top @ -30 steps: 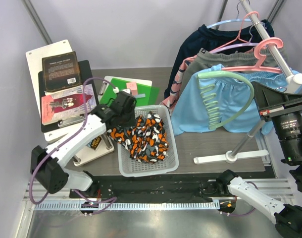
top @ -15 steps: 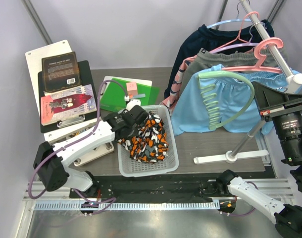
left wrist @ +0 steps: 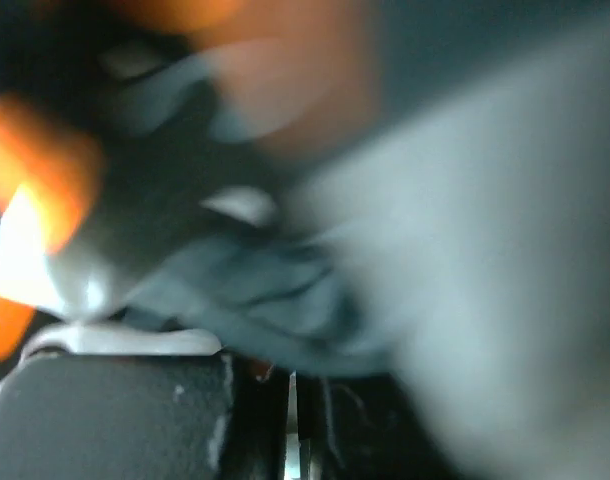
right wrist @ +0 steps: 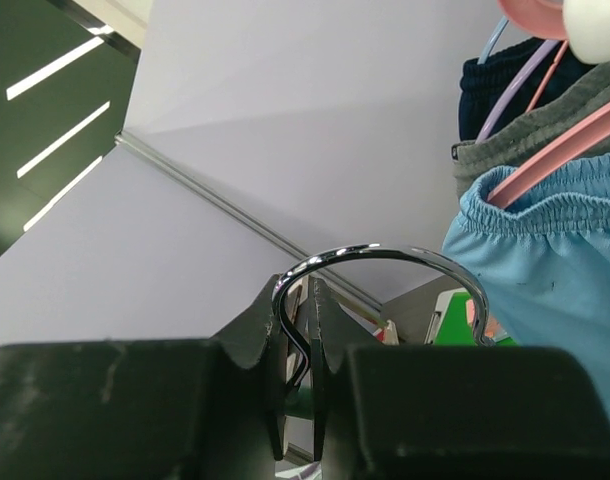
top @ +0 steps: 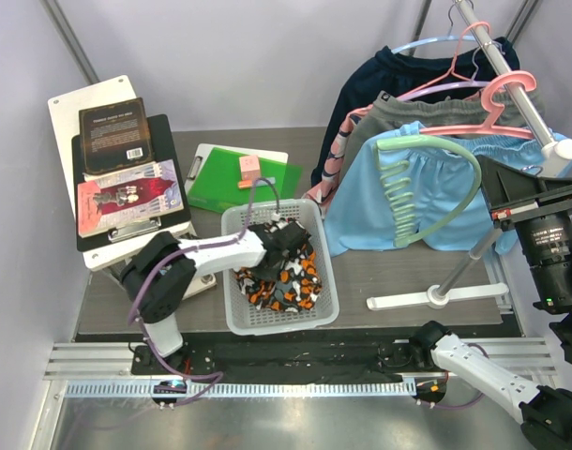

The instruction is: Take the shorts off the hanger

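Note:
The camouflage shorts [top: 286,277] lie bunched in a white basket [top: 234,281]. My left gripper [top: 284,236] is down in the basket, pressed into their upper part. The left wrist view is blurred: orange and grey cloth [left wrist: 235,270] fills it, and the left gripper [left wrist: 290,400] is shut, with no cloth visibly between the jaws. The light blue shorts [top: 436,206] hang on a pink hanger [top: 492,127] on the rail [top: 492,47]. My right gripper [right wrist: 313,290] is shut on the chrome hook [right wrist: 385,252] of a bare mint green hanger [top: 427,145], held in front of the light blue shorts [right wrist: 545,250].
Grey shorts [top: 427,111] and a dark navy garment [top: 380,75] hang behind the blue pair. The rack's white foot [top: 436,298] lies right of the basket. Books on a clipboard [top: 127,159] and a green folder [top: 234,178] sit at the left and back.
My left arm moved down into the basket, and its gripper closed over the camouflage shorts. The right arm and the hanger have not moved.

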Controlling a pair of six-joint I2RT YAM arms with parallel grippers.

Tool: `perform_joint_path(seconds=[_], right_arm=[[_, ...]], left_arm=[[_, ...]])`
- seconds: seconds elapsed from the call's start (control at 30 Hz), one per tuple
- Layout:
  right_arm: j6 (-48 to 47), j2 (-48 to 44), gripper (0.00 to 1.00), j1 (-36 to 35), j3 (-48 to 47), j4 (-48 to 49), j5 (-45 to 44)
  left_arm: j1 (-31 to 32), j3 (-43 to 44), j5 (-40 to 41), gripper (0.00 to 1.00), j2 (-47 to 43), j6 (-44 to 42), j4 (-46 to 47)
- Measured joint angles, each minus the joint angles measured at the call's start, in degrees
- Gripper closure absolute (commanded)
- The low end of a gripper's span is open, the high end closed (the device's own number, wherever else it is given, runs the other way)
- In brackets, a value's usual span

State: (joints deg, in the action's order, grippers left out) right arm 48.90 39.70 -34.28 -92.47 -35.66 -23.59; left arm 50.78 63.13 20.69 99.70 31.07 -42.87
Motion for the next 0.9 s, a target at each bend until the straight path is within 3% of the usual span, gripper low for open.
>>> perform_joint_path(seconds=[0.07, 0.27, 0.37, 0.6, 0.7, 0.9], right_arm=[[0.3, -0.1, 0.99, 0.0, 0.0, 0.0, 0.2], [0.6, -1.0, 0.99, 0.0, 0.8, -0.2, 0.3], [0.5, -1.8, 0.99, 0.0, 1.2, -1.0, 0.4], [0.5, -3.4, 0.99, 0.0, 3.2, -3.2, 0.9], [0.0, -4.2, 0.99, 0.0, 4.8, -3.6, 1.3], [-3.1, -4.9, 0.99, 0.0, 7.3, -4.9, 3.6]], left_arm=[[3.2, 0.8, 0.1, 0.99, 1.6, -0.1, -0.5], [6.6, 5.3, -1.9, 0.48, -0.8, -0.2, -2.7], [6.4, 9.8, -2.3, 0.35, -5.0, -0.2, -6.0], [6.2, 24.7, -8.3, 0.22, -19.7, 0.2, -9.8], [5.8, 30.1, -13.2, 0.21, -24.6, 0.1, -10.1], [0.1, 46.7, -24.6, 0.2, -24.0, 0.7, -10.8]])
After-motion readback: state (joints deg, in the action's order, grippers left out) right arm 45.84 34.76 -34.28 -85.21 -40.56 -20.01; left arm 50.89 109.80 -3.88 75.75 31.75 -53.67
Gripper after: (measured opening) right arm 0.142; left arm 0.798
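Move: The left fingers are shut down in the patterned shorts in the basket: the shorts' middle is about 1 cm back and 1 cm lower, and the basket surrounds the hand. The green hanger hangs from the right fingers, its middle roughly 22 cm right, 5 cm back and 45 cm above the left hand. From the right hand, the hanger is about 6 cm left and 8 cm lower; the light-blue shorts are 10 cm ahead, 20 cm lower. The left hand first slides about 5 cm right while low, carrying the basket along, then comes free of the patterned shorts and sweeps some 40 cm up towards the green hanger, opening wide and swinging its fingers nearly 60 degrees from pointing down to pointing right. The right hand, still gripping the hanger's hook, eases about 5 cm down and tilts slightly, bringing the hanger towards the left hand. ##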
